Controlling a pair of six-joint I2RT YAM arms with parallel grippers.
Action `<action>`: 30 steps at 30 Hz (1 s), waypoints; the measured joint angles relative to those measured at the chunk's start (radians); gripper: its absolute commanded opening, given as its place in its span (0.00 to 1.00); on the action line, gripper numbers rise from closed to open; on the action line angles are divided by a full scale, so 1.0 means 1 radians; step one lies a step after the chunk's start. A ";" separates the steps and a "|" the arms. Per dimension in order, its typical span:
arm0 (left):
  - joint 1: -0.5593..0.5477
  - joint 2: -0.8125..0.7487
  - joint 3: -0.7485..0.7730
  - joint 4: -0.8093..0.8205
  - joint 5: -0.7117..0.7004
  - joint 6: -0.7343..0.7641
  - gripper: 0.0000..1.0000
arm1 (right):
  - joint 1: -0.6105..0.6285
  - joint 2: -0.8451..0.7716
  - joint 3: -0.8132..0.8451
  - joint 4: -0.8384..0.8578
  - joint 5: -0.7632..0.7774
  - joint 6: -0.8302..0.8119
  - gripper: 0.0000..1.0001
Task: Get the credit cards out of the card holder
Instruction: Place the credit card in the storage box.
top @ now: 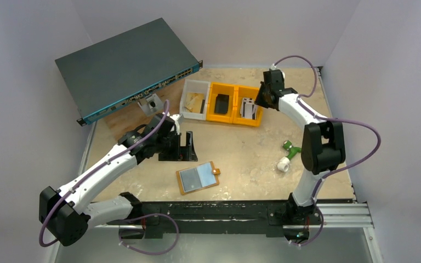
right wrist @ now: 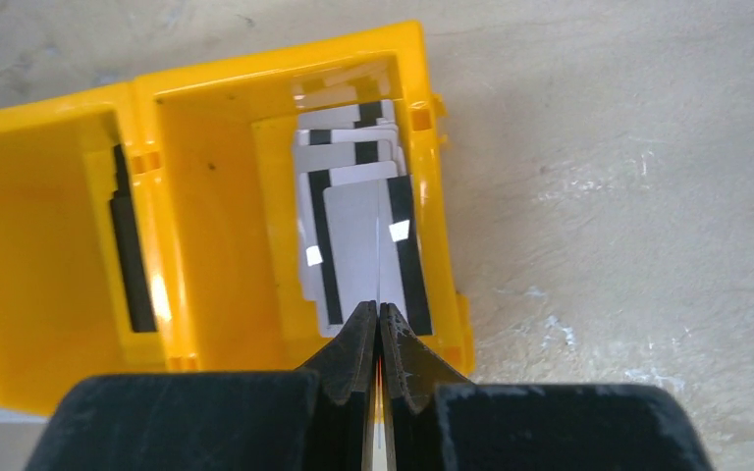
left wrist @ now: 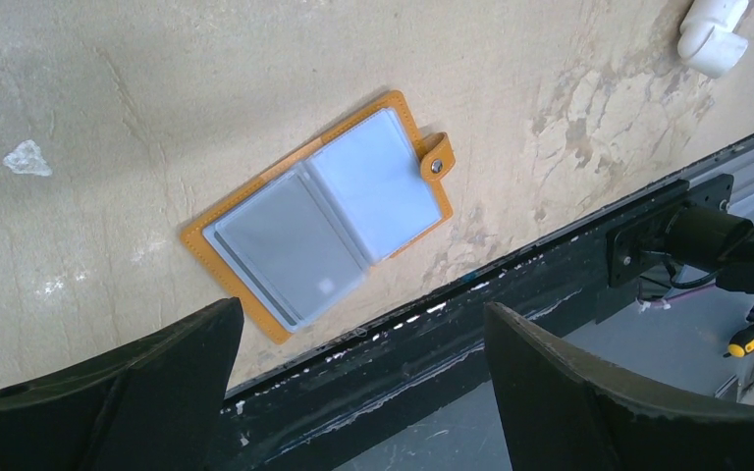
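The card holder [top: 198, 177] [left wrist: 324, 221] lies open and flat on the table near the front edge, tan-orange outside with pale blue-grey sleeves and a snap tab. My left gripper [top: 178, 148] [left wrist: 361, 306] hovers open just behind it, nothing between its fingers. My right gripper [top: 264, 97] [right wrist: 379, 306] is at the back, shut on a thin white credit card [right wrist: 378, 265] seen edge-on. It holds that card over the rightmost orange bin [top: 249, 121] [right wrist: 285, 74], where several white credit cards [top: 246, 108] [right wrist: 353, 196] with black stripes lie stacked.
A middle orange bin [top: 221, 103] holds a black object, and a white bin [top: 194, 98] stands left of it. A dark network switch [top: 126, 66] leans at the back left. A green and white part [top: 288, 153] lies beside the right arm. A black rail [top: 225, 211] runs along the table's front edge.
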 measured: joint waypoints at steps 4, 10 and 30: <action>0.000 -0.001 0.000 0.001 0.002 0.000 0.93 | 0.003 0.045 0.020 -0.020 0.041 -0.019 0.00; 0.000 -0.001 0.000 0.002 0.003 0.000 0.93 | 0.005 0.089 0.022 -0.005 0.010 -0.027 0.00; 0.000 -0.001 -0.002 0.003 0.005 -0.001 0.94 | 0.008 0.138 0.038 0.066 -0.147 0.026 0.51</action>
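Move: The right gripper, still pinching a card on edge, is over the near right part of the yellow compartment where the cards go. That compartment's middle lies about 3 cm ahead, 3 cm left and 9 cm below; the cards already in it are some 4 cm ahead and 1 cm left. The other yellow compartment, with the black case, is roughly 16 cm left and 4 cm ahead. From the left gripper, the card compartment is about 25 cm ahead and 26 cm right. Lower the right gripper about 4 cm into the card compartment with the card still pinched, then sweep it some 4 cm left and a little forward, towards the compartment's middle, rolling the wrist about 10 degrees so its left side rises. Once the hand has nearly stopped there, open the fingers to about half and let go of the card. ##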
